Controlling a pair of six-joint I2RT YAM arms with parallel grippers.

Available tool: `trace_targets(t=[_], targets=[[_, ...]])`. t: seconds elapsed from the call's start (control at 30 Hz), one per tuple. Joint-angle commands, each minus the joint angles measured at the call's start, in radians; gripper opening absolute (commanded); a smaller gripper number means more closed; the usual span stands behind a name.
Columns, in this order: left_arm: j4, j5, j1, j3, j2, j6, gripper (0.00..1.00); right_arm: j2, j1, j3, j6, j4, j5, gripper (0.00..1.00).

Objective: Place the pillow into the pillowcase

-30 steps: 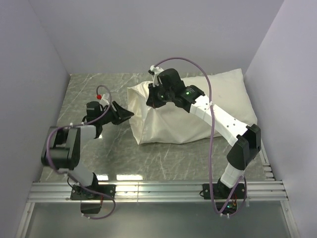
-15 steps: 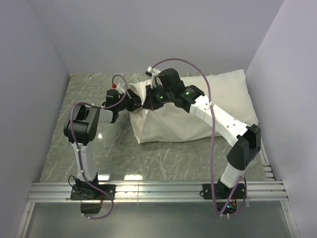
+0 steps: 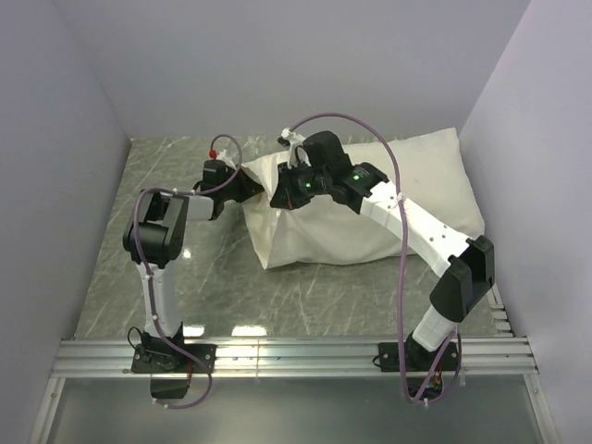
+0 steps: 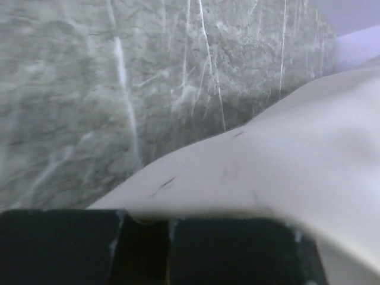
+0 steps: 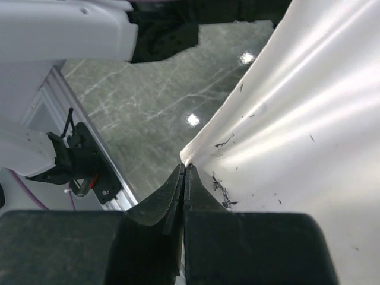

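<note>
The cream, slightly shiny pillowcase (image 3: 310, 231) lies bunched on the marble table, pulled over the whole length of the pillow (image 3: 435, 176), which reaches to the right wall. My right gripper (image 3: 281, 196) hangs over the pillowcase's upper left part. In the right wrist view it (image 5: 184, 168) is shut, pinching the hem of the pillowcase (image 5: 309, 113) at its tips. My left gripper (image 3: 249, 185) sits at the pillowcase's far left corner. In the left wrist view the pillowcase (image 4: 279, 166) lies just beyond its black fingers.
Grey marble tabletop (image 3: 166, 166) spreads left of the fabric. Pale walls close in on the left, back and right. An aluminium rail (image 3: 296, 356) with both arm bases runs along the near edge. The left arm's white link (image 5: 65, 29) shows close above the right gripper.
My left arm swung right from the bare tabletop to the pillowcase's left corner, and its open jaws closed there. The right gripper kept its grip and shifted slightly.
</note>
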Motion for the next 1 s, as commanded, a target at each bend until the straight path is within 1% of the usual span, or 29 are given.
trace_targets(t=[0.0,0.03,0.07,0.1,0.13,0.17,0.23,0.27,0.3,0.37,0.43,0.5,0.6,0.63,0.67,0.73,0.77,0.8,0.83,0.87,0.9,0.93,0.97], targets=[[0.027,0.118,0.073,-0.041,-0.136,0.025,0.00,-0.007,-0.015,-0.029,-0.031,0.046,0.029,0.00],[0.038,0.168,0.107,-0.099,-0.181,0.027,0.00,0.013,-0.019,-0.039,-0.045,0.054,0.036,0.00],[0.035,0.191,0.127,-0.123,-0.275,0.034,0.00,0.037,-0.024,-0.038,-0.051,0.055,0.047,0.00],[0.035,0.217,0.148,-0.144,-0.320,0.034,0.00,0.098,-0.036,-0.032,-0.056,0.054,0.058,0.00],[0.032,0.265,0.197,-0.172,-0.366,0.030,0.00,0.131,-0.044,-0.017,-0.053,0.057,0.064,0.00],[0.021,0.285,0.217,-0.181,-0.449,0.012,0.00,0.160,-0.055,-0.010,-0.050,0.061,0.059,0.00],[0.015,0.326,0.300,-0.198,-0.529,-0.010,0.00,0.237,-0.075,0.014,-0.050,0.069,0.050,0.00],[0.013,0.363,0.314,-0.203,-0.602,-0.013,0.00,0.260,-0.078,0.028,-0.054,0.063,0.050,0.00],[0.012,0.377,0.325,-0.209,-0.635,-0.009,0.00,0.296,-0.078,0.052,-0.056,0.055,0.046,0.00],[0.000,0.382,0.334,-0.221,-0.705,0.004,0.00,0.318,-0.081,0.066,-0.044,0.060,0.047,0.00],[0.024,0.402,0.325,-0.236,-0.712,-0.013,0.00,0.338,-0.079,0.094,-0.034,0.064,0.038,0.00],[-0.003,0.432,0.311,-0.235,-0.683,-0.022,0.00,0.343,-0.084,0.117,-0.025,0.072,0.032,0.00],[-0.013,0.474,0.259,-0.268,-0.635,-0.002,0.00,0.323,-0.090,0.181,-0.008,0.084,0.018,0.00],[-0.026,0.481,0.245,-0.273,-0.625,0.013,0.00,0.317,-0.093,0.195,-0.008,0.084,0.016,0.00],[-0.051,0.482,0.236,-0.273,-0.609,0.069,0.00,0.310,-0.095,0.210,-0.005,0.086,0.007,0.00],[-0.095,0.475,0.227,-0.273,-0.597,0.120,0.00,0.292,-0.096,0.244,-0.017,0.086,0.009,0.00],[-0.100,0.484,0.227,-0.273,-0.588,0.120,0.00,0.289,-0.095,0.252,-0.022,0.081,0.036,0.00],[-0.112,0.500,0.227,-0.270,-0.583,0.125,0.00,0.289,-0.090,0.279,-0.039,0.048,0.035,0.00],[-0.169,0.509,0.227,-0.255,-0.583,0.154,0.00,0.290,-0.085,0.295,-0.092,0.017,0.032,0.01],[-0.180,0.514,0.227,-0.253,-0.589,0.162,0.00,0.287,-0.078,0.302,-0.122,-0.014,0.012,0.13],[-0.189,0.517,0.227,-0.259,-0.598,0.166,0.00,0.272,-0.056,0.315,-0.158,-0.090,0.003,0.47],[-0.204,0.540,0.227,-0.264,-0.611,0.180,0.00,0.263,-0.041,0.319,-0.250,-0.136,0.004,0.63],[-0.241,0.553,0.228,-0.262,-0.614,0.189,0.00,0.254,-0.018,0.318,-0.310,-0.182,0.018,0.75]])
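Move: The left hand already pinches the pillowcase's open rim low over the table; the pillow inside the case has its middle about 42 cm to its right, some 3 cm nearer and roughly level. The right hand holds another part of the rim up high: from it the pillow's middle is about 17 cm ahead, 32 cm right and 22 cm down, the left hand's pinched rim 20 cm ahead, 10 cm left and 20 cm down, and the case's near corner 3 cm back, 6 cm left and 25 cm down. Keeping its pinch on the rim, the left hand sweeps up about 22 cm while swinging out to the left and drawing back, then sinks some 8 cm and comes partly back to the right, ending roughly 11 cm back with its fingertips tipped up about 10 degrees and turned some 15 degrees clockwise. Meanwhile the right hand, still shut on its part of the rim, drops some 13 cm as it reaches forward over the case, rises again about 8 cm to finish 9 cm farther forward, and only at the very end spreads its fingers wide to let go. ##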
